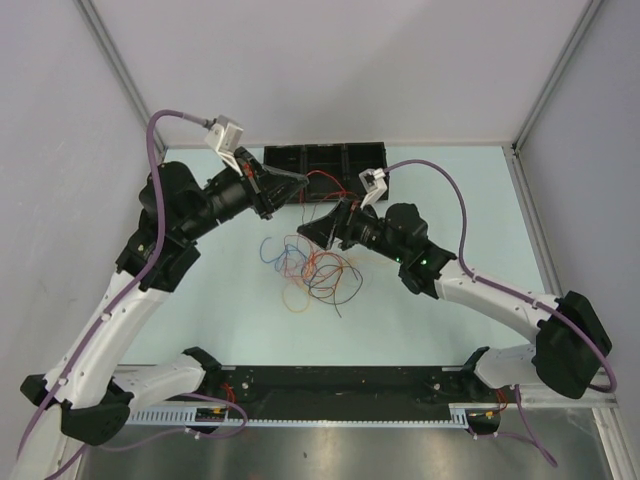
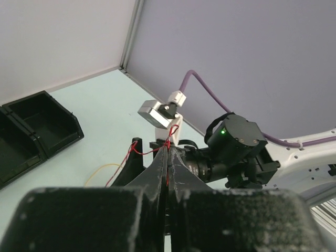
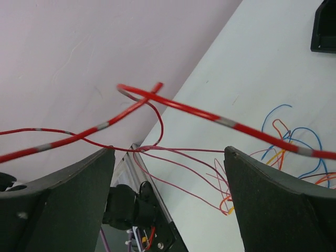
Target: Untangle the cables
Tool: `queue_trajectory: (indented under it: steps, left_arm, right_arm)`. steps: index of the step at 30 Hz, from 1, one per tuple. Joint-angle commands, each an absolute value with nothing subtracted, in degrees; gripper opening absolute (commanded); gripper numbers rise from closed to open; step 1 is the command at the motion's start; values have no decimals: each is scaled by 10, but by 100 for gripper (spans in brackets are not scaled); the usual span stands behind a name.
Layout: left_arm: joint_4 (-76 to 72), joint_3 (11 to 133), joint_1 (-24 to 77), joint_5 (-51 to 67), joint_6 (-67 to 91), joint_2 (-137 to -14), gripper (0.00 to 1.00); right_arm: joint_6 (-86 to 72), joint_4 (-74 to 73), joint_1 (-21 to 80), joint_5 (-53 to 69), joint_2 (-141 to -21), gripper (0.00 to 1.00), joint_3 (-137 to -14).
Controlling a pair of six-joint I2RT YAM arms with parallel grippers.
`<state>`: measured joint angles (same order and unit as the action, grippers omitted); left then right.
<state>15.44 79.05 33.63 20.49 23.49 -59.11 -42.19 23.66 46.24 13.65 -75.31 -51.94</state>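
The cables (image 1: 315,268) lie in a loose tangle of red, blue, orange-yellow and dark strands mid-table. My left gripper (image 1: 300,180) hangs over the tangle's far side, shut on a red cable (image 2: 142,152) that runs from its tips (image 2: 168,149) towards the right arm. My right gripper (image 1: 318,228) hovers high above the tangle with its jaws wide open. In the right wrist view a slack red cable (image 3: 210,116) crosses in front of the fingertips (image 3: 168,157), and thin red strands pass between the fingers without being pinched. Blue loops (image 3: 294,131) lie on the table beyond.
A row of black bins (image 1: 325,158) stands against the back wall, just behind both grippers; two of them (image 2: 37,126) show in the left wrist view. A yellow cable (image 2: 102,169) lies on the table below the left fingers. Grey walls close in the back and sides.
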Motion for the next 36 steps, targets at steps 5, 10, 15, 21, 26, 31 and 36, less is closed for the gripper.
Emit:
queue_trajectory:
  steps: [5, 10, 15, 21, 26, 31, 36]
  left_arm:
    - [116, 780, 339, 243, 258, -569, 0]
    - [84, 771, 339, 267, 284, -573, 0]
    - [91, 801, 339, 271, 280, -584, 0]
    - [141, 898, 339, 239, 244, -606, 0]
    - [202, 1039, 339, 194, 208, -649, 0]
    - [229, 1187, 339, 149, 180, -695, 0]
    - [241, 1310, 339, 117, 162, -737, 0]
  right_arm:
    - [-425, 272, 477, 72, -784, 83, -550]
    - [-410, 259, 488, 54, -800, 58, -557]
    - [-406, 239, 489, 49, -812, 24, -558]
    - [-400, 186, 490, 40, -822, 8, -558]
    - [-390, 119, 489, 23, -824, 1, -558]
    - [-377, 52, 487, -20, -829, 0, -555]
    - [-390, 18, 468, -40, -839, 0, -527]
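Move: The left gripper still holds the red cable high up. For the open right gripper, the hanging red strand lies about 2 cm ahead, 2 cm to its left and 3 cm below. From there the left gripper is some 2 cm back, 4 cm left and 16 cm up, and the cable pile about 7 cm ahead, 4 cm left and 28 cm down. The left gripper has that strand some 4 cm ahead, 2 cm right and 19 cm below. Ease the right gripper slightly forward and down onto the hanging red strand and close its open fingers until they pinch it, then keep sinking towards the pile, about 12 cm in all, tipping the fingertips down. Keep the left fingers shut on the red cable; after a slight draw back, raise them quickly about 22 cm, drifting left and back, tips tilting up. ##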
